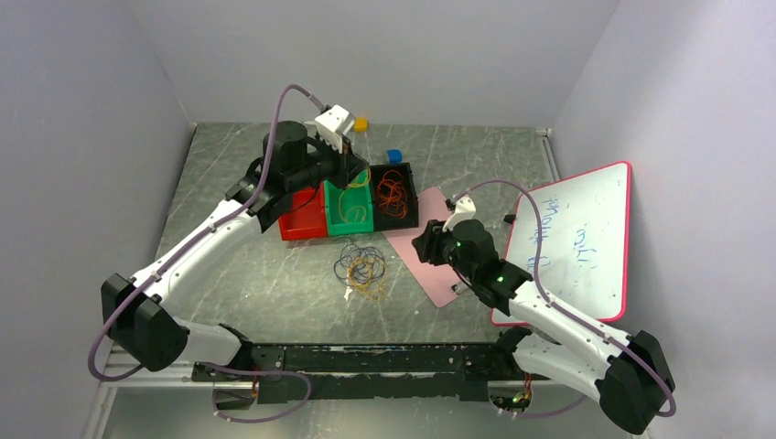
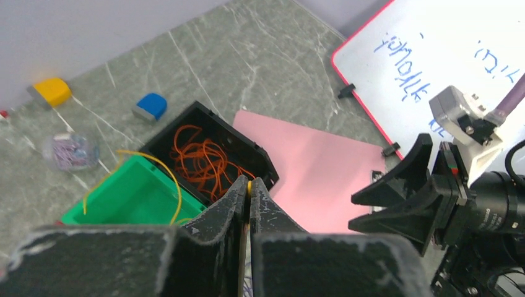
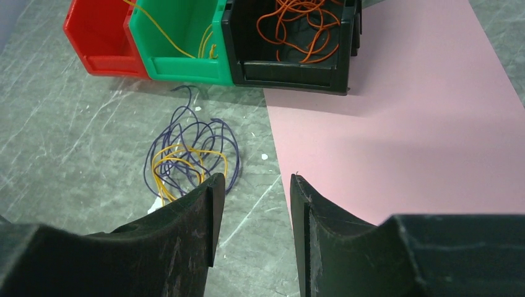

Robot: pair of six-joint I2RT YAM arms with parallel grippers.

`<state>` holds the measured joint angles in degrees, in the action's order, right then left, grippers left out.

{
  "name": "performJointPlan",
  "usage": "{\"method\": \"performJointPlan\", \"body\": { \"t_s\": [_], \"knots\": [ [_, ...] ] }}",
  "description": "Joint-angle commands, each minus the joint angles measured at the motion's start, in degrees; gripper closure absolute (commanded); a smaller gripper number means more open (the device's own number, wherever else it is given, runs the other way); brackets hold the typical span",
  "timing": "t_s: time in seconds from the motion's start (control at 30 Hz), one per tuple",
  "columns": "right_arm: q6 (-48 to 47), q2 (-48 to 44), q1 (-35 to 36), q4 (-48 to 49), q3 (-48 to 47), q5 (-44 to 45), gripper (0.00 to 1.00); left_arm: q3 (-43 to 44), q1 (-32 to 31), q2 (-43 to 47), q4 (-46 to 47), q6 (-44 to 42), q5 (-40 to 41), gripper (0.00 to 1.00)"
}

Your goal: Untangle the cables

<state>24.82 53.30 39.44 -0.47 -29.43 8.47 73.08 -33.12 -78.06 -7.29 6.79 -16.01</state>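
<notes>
A small tangle of dark purple and yellow cables [image 1: 361,265] lies on the table in front of the bins; it also shows as the tangle [image 3: 189,158] in the right wrist view. Above the green bin [image 1: 351,218] my left gripper [image 1: 350,172] is shut on a yellow cable [image 2: 249,185], whose loop [image 2: 167,170] hangs down into the green bin [image 2: 117,198]. Orange cables [image 2: 201,161] fill the black bin [image 1: 395,197]. To the right of the tangle, at the pink sheet's edge, my right gripper [image 3: 251,185] is open and holds nothing.
A red bin [image 1: 302,224] stands left of the green one. The pink sheet [image 1: 430,251] lies right of the tangle, and a whiteboard [image 1: 572,238] beyond it. A yellow block [image 1: 361,123] and a blue block [image 1: 394,155] sit behind the bins.
</notes>
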Motion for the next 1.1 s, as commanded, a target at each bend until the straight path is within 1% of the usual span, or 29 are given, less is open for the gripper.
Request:
{"method": "performJointPlan", "body": {
  "t_s": [0.0,0.27,0.5,0.63,0.8,0.93,1.07],
  "knots": [
    [0.39,0.43,-0.16,1.54,0.6,-0.42,0.53,-2.66,-0.53,1.23,0.34,3.13,2.07,0.93],
    [0.57,0.68,-0.17,1.7,0.73,-0.65,0.53,-4.54,-1.41,3.69,-0.81,5.7,2.01,0.93],
    [0.82,1.25,-0.21,2.46,0.95,-1.5,0.53,-8.34,-2.47,7.43,-1.07,7.55,3.98,0.93],
    [0.67,1.62,-0.2,2.59,0.7,-2.12,0.53,-9.45,-2.46,7.18,-1.17,8.21,6.15,0.93],
    [0.97,1.05,-0.15,2.55,0.86,-2.09,0.52,-7.54,-1.56,1.58,-1.89,7.5,8.04,0.93],
    [1.35,0.47,-0.15,2.61,1.13,-2.48,0.52,-4.03,1.07,-4.65,-2.03,6.63,6.69,0.93],
    [1.51,-0.4,-0.16,2.06,1.37,-2.41,0.52,0.24,4.3,-11.03,-3.0,7.39,7.1,0.93]
  ]
}}
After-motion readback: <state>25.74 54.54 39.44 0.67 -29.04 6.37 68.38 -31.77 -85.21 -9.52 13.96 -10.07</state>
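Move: The left hand, already pinching the yellow cable, hovers high over the table, with the green bin about 9 cm ahead, 4 cm to its left and roughly 28 cm below. The black bin lies some 10 cm ahead and 8 cm right of the hand, the red bin about 9 cm ahead and 15 cm left, and the purple tangle about 6 cm back, nearly straight below. From the right hand, the green bin is some 17 cm ahead, 18 cm left and 11 cm lower. The left hand keeps the yellow cable pinched in its nearly shut fingers and sinks a little while easing back about 3.5 cm, then swings forward again and comes down faster towards the green bin, ending about 10 cm lower and only slightly farther out than it began. As it lowers the cable, the wrist tips the fingers downward by some 15 degrees and turns a little counter-clockwise, with the fingers staying closed. ##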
